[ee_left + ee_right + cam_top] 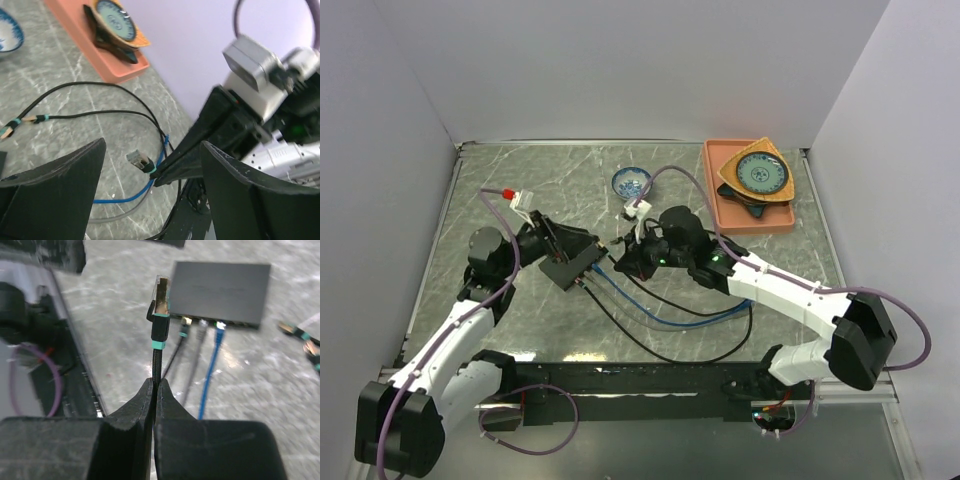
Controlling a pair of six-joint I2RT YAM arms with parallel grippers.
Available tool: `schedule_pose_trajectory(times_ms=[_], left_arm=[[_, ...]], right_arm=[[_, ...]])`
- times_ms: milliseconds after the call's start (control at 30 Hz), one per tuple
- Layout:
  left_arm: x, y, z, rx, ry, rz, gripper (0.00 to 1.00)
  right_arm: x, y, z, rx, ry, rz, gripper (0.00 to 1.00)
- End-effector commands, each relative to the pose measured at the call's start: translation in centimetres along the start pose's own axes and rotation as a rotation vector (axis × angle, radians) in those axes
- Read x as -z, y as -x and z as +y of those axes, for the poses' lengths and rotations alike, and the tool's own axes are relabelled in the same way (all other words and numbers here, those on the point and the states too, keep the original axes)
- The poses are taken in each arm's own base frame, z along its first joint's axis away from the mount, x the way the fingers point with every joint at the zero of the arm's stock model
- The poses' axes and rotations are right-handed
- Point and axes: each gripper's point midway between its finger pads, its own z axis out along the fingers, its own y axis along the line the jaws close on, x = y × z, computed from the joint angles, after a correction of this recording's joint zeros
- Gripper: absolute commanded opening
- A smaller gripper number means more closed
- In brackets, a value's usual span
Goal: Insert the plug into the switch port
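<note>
The switch (217, 290) is a flat black box lying on the marble table, also seen in the top view (570, 268). Black, grey and blue cables sit in its near-edge sockets. My right gripper (155, 382) is shut on a black braided cable just behind the plug (161, 292). The plug is clear and gold with a teal band. It points left, held right of the switch and off the sockets. My left gripper (153, 145) stands open beside the switch, nothing between its fingers (55, 190). Beyond them hangs the plug (136, 160) in the right gripper's tips.
A pink tray (712, 190) with a blue-patterned plate stands at the back right, and a small blue-and-white bowl (631, 182) behind the grippers. Loose cables loop over the table toward the front edge. Spare plugs with teal bands (300, 335) lie right of the switch.
</note>
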Motion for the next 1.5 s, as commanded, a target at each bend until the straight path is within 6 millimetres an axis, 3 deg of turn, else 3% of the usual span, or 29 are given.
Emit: schedule_pose_trajectory(times_ms=[0, 233, 600, 900, 1000, 1100, 1133, 1200, 1233, 1300, 1333, 1467], left_arm=[[1.1, 0.4, -3.7, -0.116, -0.164, -0.026, 0.82], [2.0, 0.0, -5.6, -0.162, -0.254, -0.023, 0.81], [2.5, -0.6, -8.0, -0.212, -0.356, -0.012, 0.75], [2.7, -0.6, -9.2, -0.224, -0.384, -0.021, 0.48], [2.8, -0.4, -9.6, -0.229, -0.394, -0.036, 0.34], [2.8, -0.3, -10.0, -0.231, -0.391, -0.040, 0.15], [2.7, -0.3, -10.0, -0.229, -0.387, -0.043, 0.03], [2.7, -0.2, -10.1, -0.223, -0.380, -0.057, 0.01], [2.7, -0.1, -10.2, -0.222, -0.382, -0.058, 0.01], [2.7, 0.0, -10.3, -0.218, -0.378, -0.061, 0.01], [2.7, 0.1, -10.4, -0.217, -0.376, -0.066, 0.01], [2.7, 0.9, -10.5, -0.190, -0.349, -0.099, 0.01]], right_arm=[[2.4, 3.8, 2.9, 0.034, 0.211, -0.146, 0.00], [4.4, 4.4, 5.4, 0.042, 0.416, -0.195, 0.00], [5.2, 4.7, 6.6, 0.031, 0.538, -0.204, 0.00], [4.9, 4.6, 6.4, 0.019, 0.537, -0.188, 0.00], [4.7, 4.4, 6.3, 0.013, 0.534, -0.179, 0.00], [4.6, 4.4, 6.2, 0.006, 0.531, -0.172, 0.00], [4.6, 4.5, 6.1, 0.009, 0.523, -0.175, 0.00], [4.4, 4.3, 5.8, 0.002, 0.506, -0.166, 0.00], [4.3, 4.6, 5.5, 0.008, 0.476, -0.176, 0.01], [4.3, 4.6, 5.1, -0.005, 0.444, -0.170, 0.15], [4.5, 4.8, 4.8, 0.002, 0.420, -0.181, 0.28], [4.8, 5.7, 3.4, 0.013, 0.303, -0.220, 0.49]])
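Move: The plug, its cable still pinched in the right fingers, sits some 3 cm to the right of the left fingers, about 3 cm lower and roughly 1 cm ahead. From the right hand, the open left gripper it is offered to lies around 7 cm left, 3 cm ahead and 2 cm higher. The switch lies about 16 cm below the left hand, 3 cm left and 1 cm ahead; two loose plugs on the table are roughly 5 cm ahead and 5 cm right, also far below. Draw the right gripper back and up about 8 cm, its fingertips rising and swinging counter-clockwise, then hold the plug there. Bring the left gripper back and up alongside it, nearly 9 cm, tilting its fingertips up and slightly clockwise, and shut its fingers on the plug. Once they grip, open the right fingers partway and ease that hand slightly forward and down. ##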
